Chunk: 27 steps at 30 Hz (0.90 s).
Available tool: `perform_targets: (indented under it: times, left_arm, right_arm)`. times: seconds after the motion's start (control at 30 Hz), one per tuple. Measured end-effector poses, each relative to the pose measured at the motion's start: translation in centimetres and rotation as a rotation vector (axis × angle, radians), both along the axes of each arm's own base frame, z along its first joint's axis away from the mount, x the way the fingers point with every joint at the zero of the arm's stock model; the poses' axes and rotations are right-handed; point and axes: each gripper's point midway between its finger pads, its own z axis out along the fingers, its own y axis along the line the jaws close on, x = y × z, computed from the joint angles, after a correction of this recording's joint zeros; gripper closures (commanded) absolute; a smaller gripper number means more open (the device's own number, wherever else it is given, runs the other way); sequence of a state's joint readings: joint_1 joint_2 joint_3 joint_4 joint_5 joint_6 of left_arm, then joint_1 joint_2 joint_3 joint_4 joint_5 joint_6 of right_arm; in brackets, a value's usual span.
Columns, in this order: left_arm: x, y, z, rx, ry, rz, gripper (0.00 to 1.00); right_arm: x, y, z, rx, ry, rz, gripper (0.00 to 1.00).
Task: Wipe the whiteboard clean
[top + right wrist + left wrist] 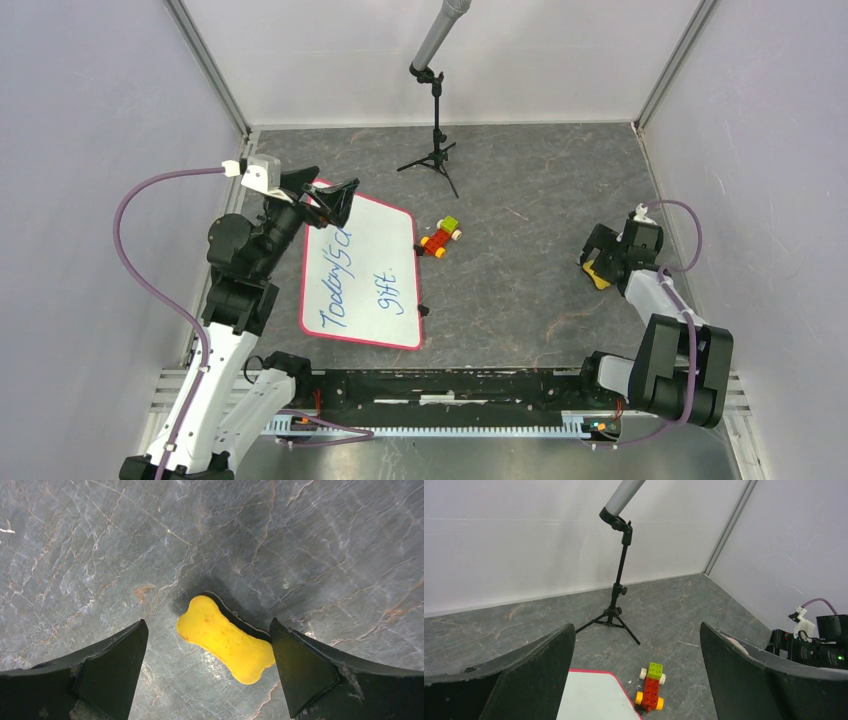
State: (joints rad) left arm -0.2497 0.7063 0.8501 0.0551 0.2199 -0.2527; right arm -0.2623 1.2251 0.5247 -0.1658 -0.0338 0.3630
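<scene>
The whiteboard (372,300) lies flat on the left of the table, red-rimmed, with blue handwriting on it. My left gripper (328,192) hovers open above the board's far-left corner. In the left wrist view the gripper (636,630) holds nothing, and a blank corner of the whiteboard (594,697) shows below it. My right gripper (600,256) stands open on the right side over a yellow bone-shaped eraser (598,276). In the right wrist view the eraser (225,639) lies on the table between the spread fingers of that gripper (208,625), close to the right finger, not gripped.
A toy car of red and green bricks with yellow wheels (441,238) sits just right of the board's far corner, also seen from the left wrist (651,687). A black tripod with a grey tube (436,150) stands at the back centre. White walls enclose the table.
</scene>
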Motion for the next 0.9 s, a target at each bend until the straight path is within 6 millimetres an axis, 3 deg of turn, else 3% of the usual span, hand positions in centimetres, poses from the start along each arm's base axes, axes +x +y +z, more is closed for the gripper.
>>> perform_targets:
  times: [0.13, 0.57, 0.9]
  left_arm:
    - [0.0, -0.1, 0.0, 0.0, 0.001, -0.003, 0.0]
    - [-0.1, -0.3, 0.0, 0.0, 0.001, -0.011, 0.0]
    - [0.5, -0.6, -0.8, 0.007, 0.027, -0.015, 0.0]
  right_arm:
    - [-0.7, 0.7, -1.0, 0.028, 0.014, 0.012, 0.02]
    - [-1.9, 4.1, -0.7, 0.057, -0.033, 0.126, 0.03]
    - [-2.6, 1.3, -1.5, -0.123, 0.046, 0.02, 0.28]
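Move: The yellow eraser lies almost under the right hand, about 1 cm ahead, 1 cm to its right and 3 cm below, slantwise between the open fingers with its near end by the right finger. The nearest other thing, the toy car, is far off, some 41 cm to that hand's left and 11 cm farther out. From the left hand the eraser is roughly 60 cm right, 1 cm ahead and 38 cm lower. Right hand swings 4 cm left while easing back, then 3 cm right, starting to close astride the eraser. ##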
